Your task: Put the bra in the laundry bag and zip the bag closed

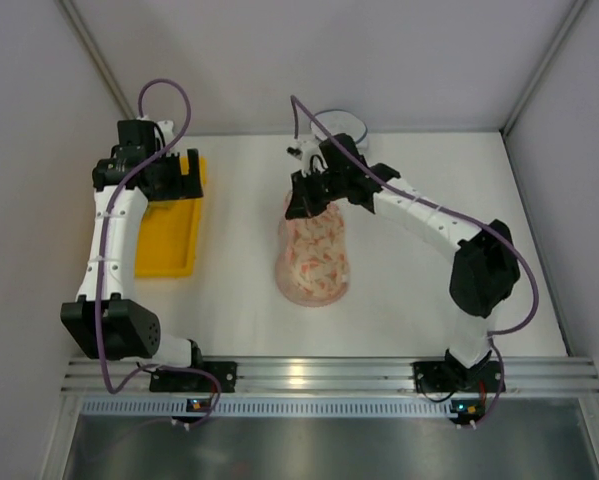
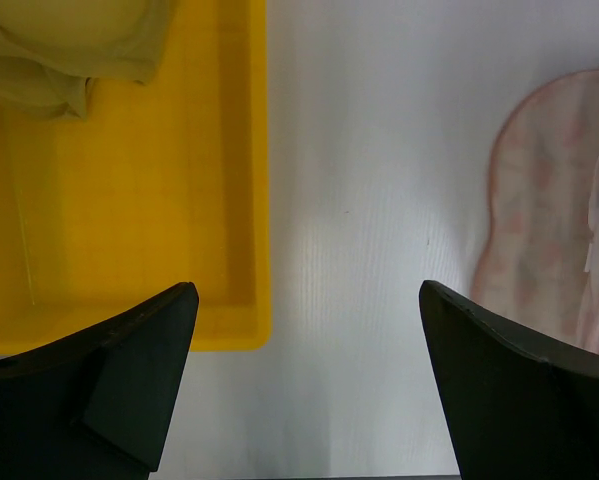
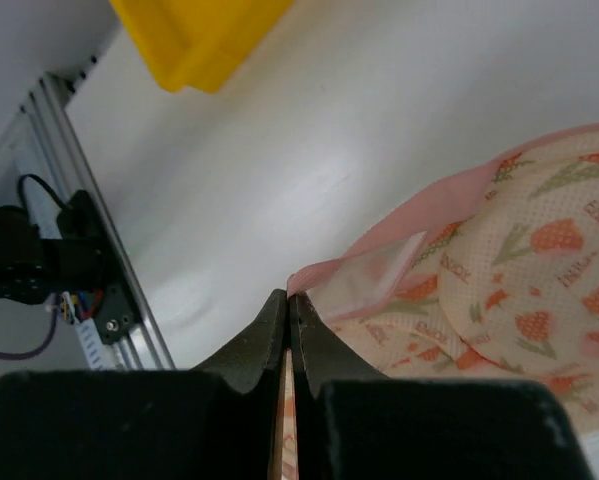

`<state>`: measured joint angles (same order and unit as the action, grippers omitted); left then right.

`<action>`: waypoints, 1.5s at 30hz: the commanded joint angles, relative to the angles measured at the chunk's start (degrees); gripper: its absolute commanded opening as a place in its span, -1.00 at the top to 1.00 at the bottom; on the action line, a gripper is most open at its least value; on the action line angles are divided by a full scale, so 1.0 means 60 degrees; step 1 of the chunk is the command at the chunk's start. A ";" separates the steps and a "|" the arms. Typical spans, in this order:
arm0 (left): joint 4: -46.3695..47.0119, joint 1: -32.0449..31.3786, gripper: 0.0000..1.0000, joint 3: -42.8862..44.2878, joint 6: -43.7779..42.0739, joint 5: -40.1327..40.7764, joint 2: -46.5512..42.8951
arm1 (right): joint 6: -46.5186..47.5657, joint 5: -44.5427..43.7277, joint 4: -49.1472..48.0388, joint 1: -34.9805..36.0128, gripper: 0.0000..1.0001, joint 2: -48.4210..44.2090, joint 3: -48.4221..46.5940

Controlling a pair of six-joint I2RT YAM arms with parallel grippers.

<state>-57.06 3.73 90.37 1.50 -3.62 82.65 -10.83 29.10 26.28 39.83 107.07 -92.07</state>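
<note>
The laundry bag (image 1: 314,258), a cream pouch with orange print and pink edging, lies mid-table, its far edge lifted. My right gripper (image 3: 289,298) is shut on that pink edge (image 3: 351,262), and fabric shows between the fingers. In the top view the right gripper (image 1: 305,205) sits at the bag's far end. The bra (image 2: 69,45), mustard-yellow fabric, lies crumpled in the far corner of the yellow tray (image 2: 129,200). My left gripper (image 2: 307,300) hangs open and empty over the tray's right edge and the bare table. In the top view the left arm hides the bra.
The yellow tray (image 1: 169,238) stands at the left, under the left arm. A clear round bowl (image 1: 344,124) sits at the back behind the right wrist. An aluminium rail (image 3: 89,230) runs along the near table edge. Grey walls close in the sides.
</note>
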 commanded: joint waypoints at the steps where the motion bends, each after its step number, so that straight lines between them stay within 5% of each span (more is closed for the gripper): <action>1: 0.0076 0.0068 -0.96 0.0510 0.0058 -0.0568 0.0009 | -0.0392 0.1095 -0.0411 -0.0091 1.00 -0.1202 -0.0417; 6: 0.0090 0.0111 -0.97 0.0525 -0.0162 -0.1066 0.0155 | -0.0247 0.1141 0.0116 -0.0954 1.00 -0.2752 0.0578; 14: 0.0105 0.0097 -0.93 0.0612 -0.0572 -0.2676 0.0638 | 0.1539 0.1141 0.1756 -0.4044 1.00 -0.4322 0.2848; 24: 0.0179 0.0097 -0.86 0.1110 -0.0469 -0.2912 0.1297 | 0.3942 0.0484 0.1393 -0.6374 1.00 -0.3944 0.5032; 29: 0.0179 0.0068 -0.58 0.0731 -0.1009 -0.4185 0.1254 | 0.4310 -0.0089 0.0806 -0.6856 1.00 -0.3446 0.5633; 35: 0.0558 -0.0590 -0.31 -0.0587 -0.1772 -0.4071 0.1093 | 0.4471 -0.0924 0.1258 -0.7252 1.00 -0.2976 0.5604; 38: 0.1419 -0.1744 -0.29 -0.1654 -0.1729 -0.3808 0.1078 | 0.4661 -0.1304 0.1871 -0.7751 0.71 -0.2874 0.5488; 45: 0.3004 -0.4077 -0.17 -0.2304 -0.0588 -0.3762 0.2496 | 0.4808 -0.1833 0.2914 -0.8382 -0.46 -0.3458 0.4946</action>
<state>-46.85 -18.02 76.60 -5.45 -25.04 93.97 16.49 19.64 39.99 -9.50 89.62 -58.57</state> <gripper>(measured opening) 0.599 0.669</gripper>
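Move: The right hand already holds the laundry bag's pink handle; the bare table where it will lay this lies about 29 cm to its right, 2 cm back and 17 cm below. The bag's middle is roughly 3 cm right, 1 cm back and 16 cm down, the round container some 25 cm ahead and 10 cm right. From the left hand, the bag is about 26 cm right, 5 cm back, the yellow bin 15 cm left, 3 cm ahead, both well below. Keeping its grip on the handle, the right hand first lifts nearly 10 cm, then sweeps about 39 cm right and down over the bag, turning its fingers more downward, and only low over the table opens and lets go. The left hand drifts right, then swoops right and down towards the bag, turning clockwise with its fingers partly closing, still clear of the cloth. ##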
